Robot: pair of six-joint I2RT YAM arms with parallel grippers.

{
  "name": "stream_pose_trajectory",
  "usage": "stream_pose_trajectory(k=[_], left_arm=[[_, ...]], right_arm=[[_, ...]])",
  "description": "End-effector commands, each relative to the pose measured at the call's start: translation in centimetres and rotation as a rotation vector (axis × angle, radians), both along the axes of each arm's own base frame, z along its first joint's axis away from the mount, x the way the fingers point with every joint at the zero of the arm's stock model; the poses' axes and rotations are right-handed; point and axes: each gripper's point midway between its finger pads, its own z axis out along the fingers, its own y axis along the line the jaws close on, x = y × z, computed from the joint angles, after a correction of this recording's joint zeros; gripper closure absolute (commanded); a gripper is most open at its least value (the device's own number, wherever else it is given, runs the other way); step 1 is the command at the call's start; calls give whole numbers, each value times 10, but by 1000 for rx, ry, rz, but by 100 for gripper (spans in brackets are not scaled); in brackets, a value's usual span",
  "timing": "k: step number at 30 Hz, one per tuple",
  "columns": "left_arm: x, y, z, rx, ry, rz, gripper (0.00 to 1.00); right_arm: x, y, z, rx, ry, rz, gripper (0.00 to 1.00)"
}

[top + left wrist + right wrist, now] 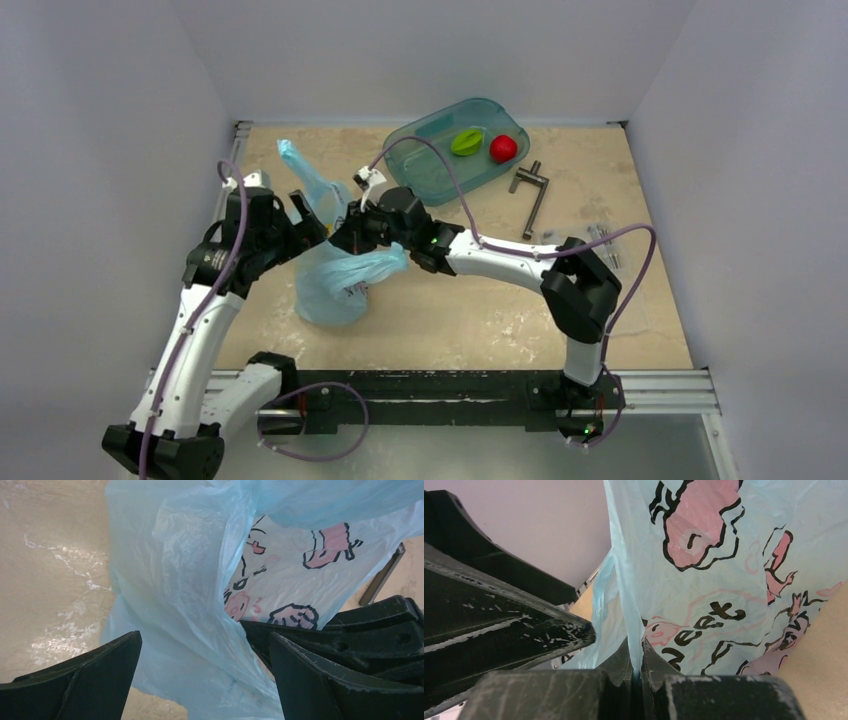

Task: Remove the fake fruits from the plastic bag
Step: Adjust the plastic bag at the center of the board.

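The light-blue plastic bag [335, 285] hangs lifted over the left-middle of the table, its handle tail [300, 165] sticking up toward the back. My right gripper [348, 233] is shut on a fold of the bag's rim [636, 630], and the pink print and lettering show beside it. My left gripper [308, 215] is open right next to it, with a sheet of the bag's film [190, 580] between its fingers [100, 675]; the jaws stand wide apart. The right gripper's black fingers [350, 630] show close on the right of the left wrist view. The fake fruits are in the tray.
A teal tray [430, 170] at the back holds a green ridged fruit [466, 142] and a bright red round fruit [503, 148]. A dark metal T-shaped tool [533, 195] lies right of it, and a clear packet [600, 240] lies near the right arm's elbow.
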Motion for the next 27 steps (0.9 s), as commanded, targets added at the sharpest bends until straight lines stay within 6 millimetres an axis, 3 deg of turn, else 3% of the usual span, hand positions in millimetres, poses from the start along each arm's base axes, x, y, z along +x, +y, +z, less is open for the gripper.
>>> stream_pose_trajectory(k=[1,4,7,15,16,27], left_arm=[[18,-18,13,-87,-58,-36,0],[23,-21,-2,-78,-42,-56,8],[26,-20,-14,-39,-12,-84,25],[26,-2,-9,111,-30,-137,95],[25,4,-8,134,-30,-122,100],[-23,49,19,198,-132,83,100]], right_arm=[[-8,-2,29,63,-26,17,100],[-7,-5,30,59,-27,7,100],[-8,-6,30,50,-22,6,100],[8,-24,27,-9,-51,-75,100],[12,-28,26,-21,-48,-78,100],[87,-96,17,-93,-47,-117,100]])
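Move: The bag's rim that my left hand wants is about 2 cm ahead of it, 1 cm to its right and 3 cm below. The bag's full lower part lies some 9 cm back, 4 cm to its right and 15 cm below. My right hand already pinches the rim; from it the stretch for my left lies roughly 4 cm to the left and 2 cm ahead. The teal tray is about 19 cm ahead of my right hand, 26 cm to its right and 18 cm lower. I dip my left hand forward and down about 3 cm and a little right, and shut its open fingers on the bag's rim. Then I draw that pinched rim left, up and slightly back. My right hand, still gripping its edge, stays nearly put at first, then swings some 10 cm right and forward towards the teal tray, away from my left. ##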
